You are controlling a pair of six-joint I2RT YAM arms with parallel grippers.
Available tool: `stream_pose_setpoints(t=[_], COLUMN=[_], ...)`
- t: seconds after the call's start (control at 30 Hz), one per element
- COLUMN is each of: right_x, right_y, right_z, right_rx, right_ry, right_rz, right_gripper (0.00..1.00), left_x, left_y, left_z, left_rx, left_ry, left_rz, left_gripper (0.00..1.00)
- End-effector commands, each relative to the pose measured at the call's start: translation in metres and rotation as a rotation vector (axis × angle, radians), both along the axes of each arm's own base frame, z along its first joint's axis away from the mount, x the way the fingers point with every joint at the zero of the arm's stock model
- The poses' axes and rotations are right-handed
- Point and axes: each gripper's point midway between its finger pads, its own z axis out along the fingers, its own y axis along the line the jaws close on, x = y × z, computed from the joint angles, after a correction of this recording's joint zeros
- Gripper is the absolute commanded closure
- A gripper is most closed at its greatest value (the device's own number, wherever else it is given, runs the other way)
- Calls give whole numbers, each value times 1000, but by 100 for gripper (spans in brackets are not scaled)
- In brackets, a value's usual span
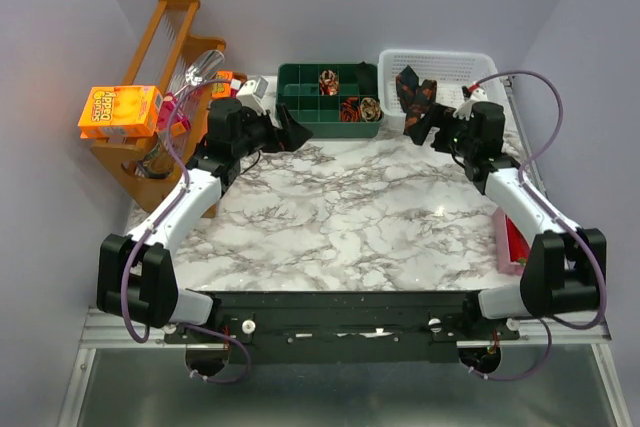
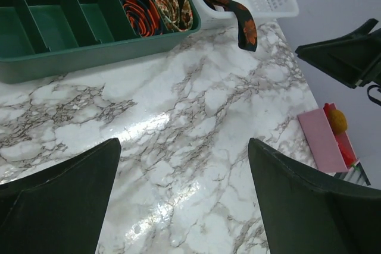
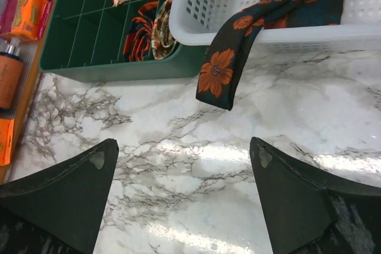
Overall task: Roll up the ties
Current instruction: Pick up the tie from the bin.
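Note:
Dark ties with orange flowers lie in a white basket [image 1: 478, 69] at the back right. One tie [image 3: 229, 63] hangs over the basket's front rim, its end hanging free above the marble; it also shows in the left wrist view [image 2: 244, 19] and the top view [image 1: 412, 95]. Rolled ties [image 2: 143, 13] sit in compartments of the green tray [image 1: 300, 117]; they also show in the right wrist view [image 3: 146, 31]. My left gripper [image 2: 184, 200] is open and empty above the marble near the tray. My right gripper [image 3: 181, 191] is open and empty just in front of the hanging tie.
A wooden rack [image 1: 165, 57] with an orange box [image 1: 120, 110] and bottles stands at the back left. A pink and red object [image 1: 510, 242] lies at the table's right edge. Marble tabletop [image 1: 340, 217] spans the middle.

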Motion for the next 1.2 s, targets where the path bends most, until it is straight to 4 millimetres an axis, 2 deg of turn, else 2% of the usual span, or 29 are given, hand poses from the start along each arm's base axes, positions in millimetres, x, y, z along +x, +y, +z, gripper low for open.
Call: stream_pose_setpoints(t=[0.0, 0.07, 0.1, 0.13, 0.23, 0.27, 0.3, 0.33, 0.37, 0.63, 0.97, 1.1, 1.17], right_x=[15, 22, 27, 31, 41, 45, 47, 51, 53, 52, 68, 73, 77], right_y=[24, 28, 29, 29, 28, 27, 25, 23, 22, 11, 19, 25, 28], right_z=[10, -1, 4, -4, -5, -15, -20, -19, -28, -41, -70, -69, -64], right_rx=[71, 83, 90, 94, 133, 153, 171, 181, 189, 200, 275, 317, 340], right_ry=[12, 49, 42, 64, 81, 114, 132, 134, 156, 188, 243, 225, 205], right_rz=[108, 119, 127, 126, 135, 131, 138, 139, 135, 125, 151, 169, 178], right_gripper=[1, 6, 7, 9, 16, 18, 19, 24, 25, 26, 30, 38, 38], left_x=[7, 7, 2, 1, -1, 0, 0, 1, 0, 0, 2, 1, 0], left_y=[3, 6, 1, 1, 2, 4, 4, 5, 6, 6, 0, -2, -2], left_z=[24, 28, 33, 36, 41, 40, 39, 37, 38, 40, 39, 41, 41], left_rx=[-63, -90, -111, -126, -143, -134, -117, -110, -108, -106, -134, -153, -156], left_ry=[6, 18, 2, -9, -11, -10, -1, 6, 1, -10, 0, -3, -4], left_rz=[15, 3, -41, -52, -46, -45, -46, -42, -43, -49, -73, -81, -85], left_gripper=[1, 1, 1, 1, 1, 1, 1, 1, 1, 1, 1, 1, 1])
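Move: The tie's loose end, hanging over the bin's near rim, lies about 7 cm ahead of the right hand, 3 cm to its left and 11 cm below. The white bin's middle is some 17 cm ahead and 7 cm to the right; the green organizer's middle is about 16 cm ahead and 22 cm to the left, both roughly 16 cm below the hand. From the left hand, the tie end is about 10 cm ahead, 27 cm to the right and 15 cm lower. Down and forward goes the right hand, towards the tie's hanging end: mostly forward at first, about 5 cm, then a short pause and a drop, 9 cm lower in all. Its fingers tip some 15 degrees downward while its left side rises, and they narrow to roughly two thirds open around the tie end, not yet gripping. The empty left hand rises about 3 cm, wide open. ##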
